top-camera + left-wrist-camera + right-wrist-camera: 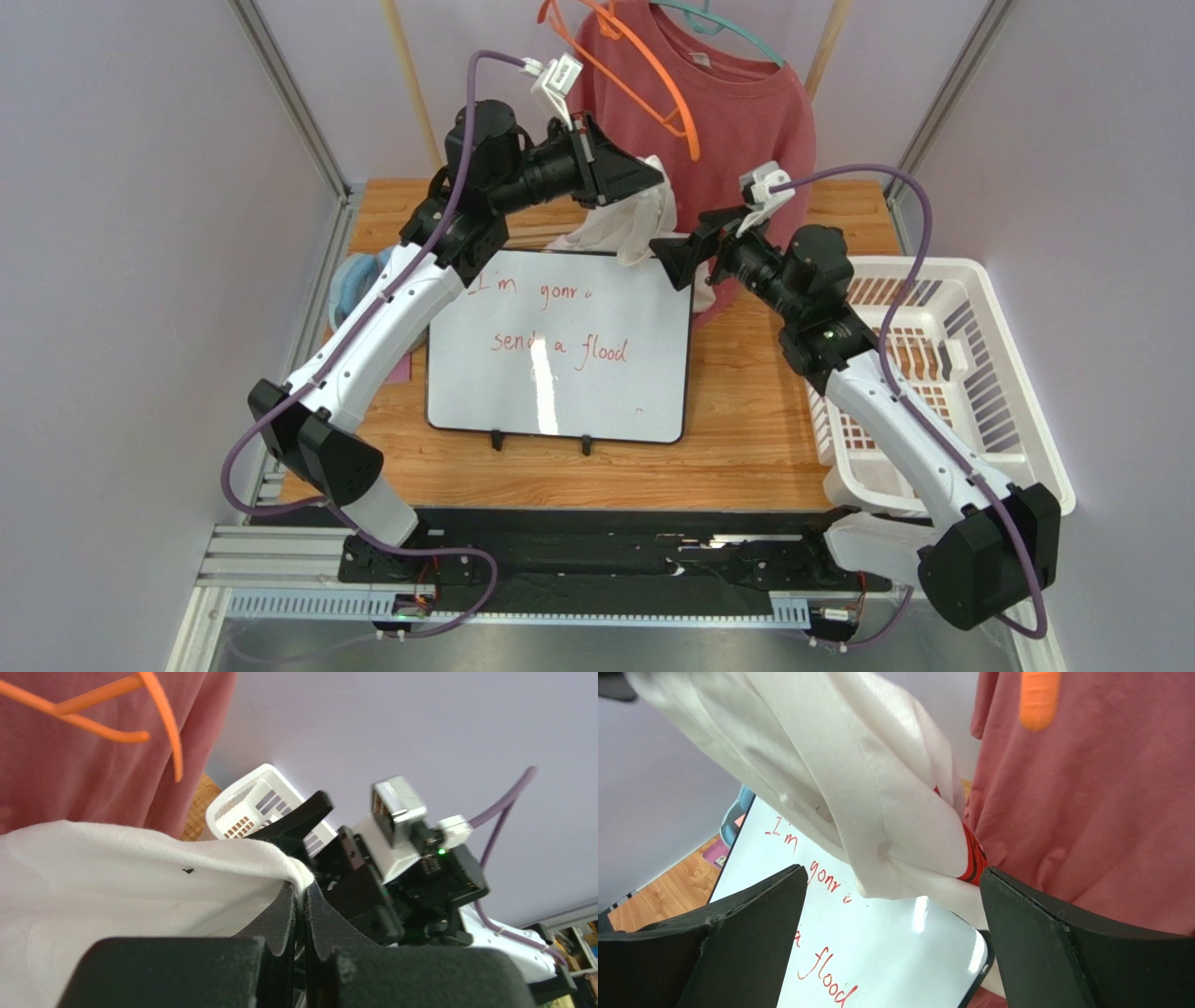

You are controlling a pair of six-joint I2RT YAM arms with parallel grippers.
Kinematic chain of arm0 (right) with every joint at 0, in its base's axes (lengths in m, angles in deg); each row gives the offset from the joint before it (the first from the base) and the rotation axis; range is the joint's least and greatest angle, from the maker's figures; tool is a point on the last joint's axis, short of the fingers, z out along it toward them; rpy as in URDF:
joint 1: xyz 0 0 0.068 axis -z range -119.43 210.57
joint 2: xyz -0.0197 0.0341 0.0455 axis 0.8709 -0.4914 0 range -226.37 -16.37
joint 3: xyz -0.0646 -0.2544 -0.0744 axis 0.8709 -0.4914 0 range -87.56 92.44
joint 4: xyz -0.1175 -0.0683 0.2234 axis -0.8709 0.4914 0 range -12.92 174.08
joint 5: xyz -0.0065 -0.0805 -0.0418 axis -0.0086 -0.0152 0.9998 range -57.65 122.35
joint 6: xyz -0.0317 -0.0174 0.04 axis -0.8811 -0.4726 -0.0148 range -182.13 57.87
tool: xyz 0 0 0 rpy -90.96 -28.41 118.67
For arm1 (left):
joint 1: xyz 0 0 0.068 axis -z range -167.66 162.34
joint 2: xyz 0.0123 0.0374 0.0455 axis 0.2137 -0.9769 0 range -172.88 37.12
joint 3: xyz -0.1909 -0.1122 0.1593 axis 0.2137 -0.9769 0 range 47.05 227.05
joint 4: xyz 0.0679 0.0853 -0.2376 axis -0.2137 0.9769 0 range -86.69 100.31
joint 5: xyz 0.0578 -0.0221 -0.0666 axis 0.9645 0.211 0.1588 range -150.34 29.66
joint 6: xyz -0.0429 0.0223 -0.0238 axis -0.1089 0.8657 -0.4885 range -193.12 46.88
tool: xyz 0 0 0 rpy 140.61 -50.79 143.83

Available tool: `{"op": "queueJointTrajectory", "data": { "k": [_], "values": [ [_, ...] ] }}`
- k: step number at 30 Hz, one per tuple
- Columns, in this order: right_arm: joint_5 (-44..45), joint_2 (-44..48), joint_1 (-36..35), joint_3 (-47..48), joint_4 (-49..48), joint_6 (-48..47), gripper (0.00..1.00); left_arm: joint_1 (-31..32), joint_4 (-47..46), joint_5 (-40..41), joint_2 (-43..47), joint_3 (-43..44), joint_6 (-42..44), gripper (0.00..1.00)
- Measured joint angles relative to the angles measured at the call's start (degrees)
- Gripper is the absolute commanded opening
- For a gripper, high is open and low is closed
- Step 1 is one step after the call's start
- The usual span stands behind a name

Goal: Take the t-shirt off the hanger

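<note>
A white t-shirt hangs bunched from my left gripper, above the far edge of the whiteboard. In the left wrist view the left gripper is shut on a fold of the white t-shirt. An orange hanger hangs bare at the top, against a red shirt on a teal hanger. My right gripper is open just right of the white cloth. In the right wrist view the right gripper has its jaws wide apart, with the white t-shirt hanging between and beyond them.
A whiteboard with red writing lies mid-table under the cloth. A white slatted basket stands at the right. A blue object sits at the left edge. The red shirt hangs close behind the right gripper.
</note>
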Motion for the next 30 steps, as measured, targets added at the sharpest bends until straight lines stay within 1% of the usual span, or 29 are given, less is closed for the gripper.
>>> {"op": "queueJointTrajectory", "data": {
  "k": [7, 8, 9, 10, 12, 13, 15, 17, 18, 19, 21, 22, 23, 24, 27, 30],
  "values": [
    [-3.26, -1.88, 0.0, -4.5, -9.16, -0.37, 1.0, 2.38, 0.85, -0.76, -1.92, 5.33, -0.07, 0.0],
    [-3.3, -2.1, 0.0, -4.55, -10.03, -0.39, 0.98, 2.6, 0.85, -0.87, -2.27, 5.99, -0.09, 0.0],
    [-3.34, -2.45, 0.0, -4.55, -11.32, -0.39, 0.96, 2.93, 0.9, -1.01, -2.78, 6.86, -0.24, 0.0],
    [-3.37, -2.86, 0.0, -4.55, -12.63, -0.37, 0.9, 3.23, 0.9, -1.11, -3.28, 7.67, -0.35, 0.0],
    [-3.17, -3.74, 0.0, -4.55, -14.47, -0.13, 0.81, 3.76, 0.87, -1.29, -4.26, 8.96, -0.61, 0.0],
    [-2.97, -4.24, 0.0, -4.55, -15.28, 0.11, 0.72, 4.0, 0.83, -1.33, -4.81, 9.55, -0.81, 0.0],
    [-1.75, -5.22, 0.0, -4.5, -15.98, 0.96, 0.63, 4.55, 0.79, -1.42, -5.9, 10.47, -1.27, 0.0],
    [0.35, -6.14, -0.04, -4.35, -16.02, 2.05, 0.3, 4.94, 0.81, -1.55, -6.71, 10.93, -1.53, 0.0],
    [1.84, -6.62, -0.07, -4.24, -15.96, 2.69, 0.11, 5.11, 0.79, -1.66, -7.06, 11.08, -1.66, 0.0],
    [3.45, -7.04, -0.11, -4.11, -15.93, 3.3, 0.0, 5.25, 0.79, -1.77, -7.28, 11.1, -1.68, 0.0],
    [8.52, -7.45, -0.2, -3.93, -15.63, 4.59, 0.0, 5.42, 1.11, -1.66, -7.45, 11.1, -1.57, 0.0],
    [11.41, -7.48, -0.26, -3.72, -15.21, 5.44, 0.0, 5.42, 1.66, -1.42, -7.45, 11.1, -1.4, 0.04],
    [14.73, -7.48, -0.28, -3.37, -14.67, 6.16, 0.0, 5.42, 2.16, -1.01, -7.45, 11.1, -1.01, 0.09],
    [17.84, -7.43, -0.24, -2.99, -14.19, 7.28, 0.0, 5.42, 2.75, -0.39, -7.41, 11.08, -0.37, 0.22],
    [24.04, -6.62, 1.6, -1.95, -10.93, 10.95, 0.0, 5.46, 3.93, 2.54, -5.6, 7.82, 2.25, 0.43],
    [27.34, -5.38, 5.73, -1.11, -6.03, 13.77, 0.0, 5.51, 5.77, 6.16, -1.62, 2.78, 4.98, 0.5]
  ]
}}
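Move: The white t-shirt already hangs from the left hand's shut fingers; the open right gripper that it is brought to lies about 3 cm back, 2 cm right and 10 cm below them. From the right hand, the fold of the white t-shirt is roughly 6 cm ahead and 2 cm left, about level. The orange hanger's near end is some 10 cm ahead, 2 cm right and 8 cm up; the red t-shirt hangs about 16 cm ahead and 3 cm right. Right hand reaches forward, pinches the white t-shirt and carries it some 10 cm right as the left releases. ##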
